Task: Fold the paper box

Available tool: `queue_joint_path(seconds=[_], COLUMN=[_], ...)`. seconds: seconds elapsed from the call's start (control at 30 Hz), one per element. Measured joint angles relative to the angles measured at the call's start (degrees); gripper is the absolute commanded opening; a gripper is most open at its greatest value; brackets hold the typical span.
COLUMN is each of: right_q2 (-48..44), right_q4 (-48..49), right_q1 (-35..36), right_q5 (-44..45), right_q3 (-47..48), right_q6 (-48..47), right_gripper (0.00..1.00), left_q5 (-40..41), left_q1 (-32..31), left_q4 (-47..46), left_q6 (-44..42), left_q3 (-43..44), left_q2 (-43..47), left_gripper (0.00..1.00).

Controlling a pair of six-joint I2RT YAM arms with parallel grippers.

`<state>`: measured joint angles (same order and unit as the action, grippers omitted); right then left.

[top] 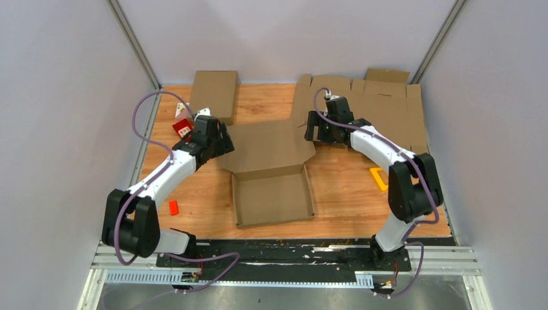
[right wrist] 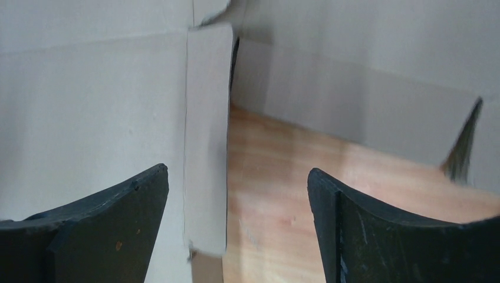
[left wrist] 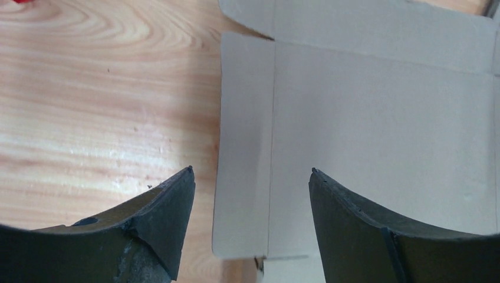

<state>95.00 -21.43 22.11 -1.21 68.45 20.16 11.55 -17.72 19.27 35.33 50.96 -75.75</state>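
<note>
A brown paper box lies in the middle of the table, its tray folded up at the front and its lid panel flat behind. My left gripper is open over the lid's left side flap, one finger above the wood and one above the panel. My right gripper is open over the lid's right side flap, one finger above the panel and one above the wood. Neither gripper holds anything.
A closed cardboard box stands at the back left. Flat unfolded box blanks lie at the back right. A red and white object sits by the left arm, a small red piece at front left, a yellow piece at right.
</note>
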Motion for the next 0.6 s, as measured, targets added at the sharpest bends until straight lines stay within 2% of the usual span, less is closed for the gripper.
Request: queue_joint_path(seconds=[0.1, 0.23, 0.33, 0.43, 0.47, 0.57, 0.6], right_q2=[6.8, 13.3, 15.0, 15.3, 15.3, 15.3, 15.3], right_q4=[-0.5, -0.7, -0.9, -1.1, -1.0, -1.0, -1.6], right_q1=[-1.2, -1.4, -1.3, -1.2, -1.2, -1.1, -0.9], right_q5=[-2.2, -5.7, -8.8, -10.9, -11.4, -12.6, -12.9], right_q3=[6.2, 12.0, 13.0, 13.0, 13.0, 13.1, 13.6], right_q6=[-1.1, -2.3, -2.5, -2.4, -2.4, -3.0, -3.3], right_gripper=[0.79, 0.63, 0.45, 0.26, 0.20, 0.02, 0.00], left_q5=[-2.0, -5.1, -7.6, -9.8, -10.5, -12.0, -12.1], left_q1=[2.4, 4.1, 4.3, 4.3, 4.3, 4.3, 4.3], left_q4=[-0.3, -0.7, -0.5, -0.5, -0.4, -0.7, -0.7], left_q6=[-1.4, -2.6, -2.8, -2.9, -3.0, -3.8, -4.1], left_q3=[3.1, 5.9, 7.7, 8.2, 8.2, 8.5, 8.7], left_q2=[-5.2, -11.8, -16.2, -17.9, -18.0, -17.9, -17.8], left_gripper=[0.69, 0.60, 0.43, 0.07, 0.00, 0.00, 0.00])
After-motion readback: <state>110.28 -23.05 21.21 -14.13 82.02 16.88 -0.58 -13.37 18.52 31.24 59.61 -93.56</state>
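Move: The lid's left side flap lies about 4 cm ahead of the left hand, 1 cm to its right and 6 cm down. The tray is roughly 12 cm back and 12 cm right of that hand, 9 cm below; the closed box stands 16 cm ahead, 3 cm left. From the right hand, the lid's right side flap is about 4 cm ahead, 4 cm left and 4 cm below, with the flat cardboard stack some 9 cm ahead and 12 cm right. Bring both open grippers onto the lid's side flaps together and shut them there. Sink the left about 5 cm while pushing 3 cm forward, easing slightly right at the end, tipping down 10 degrees, and pinch the left flap. Run the right 4 cm forward, then sweep about 4 cm left while sinking a little and turning counter-clockwise, closing on the right flap. ##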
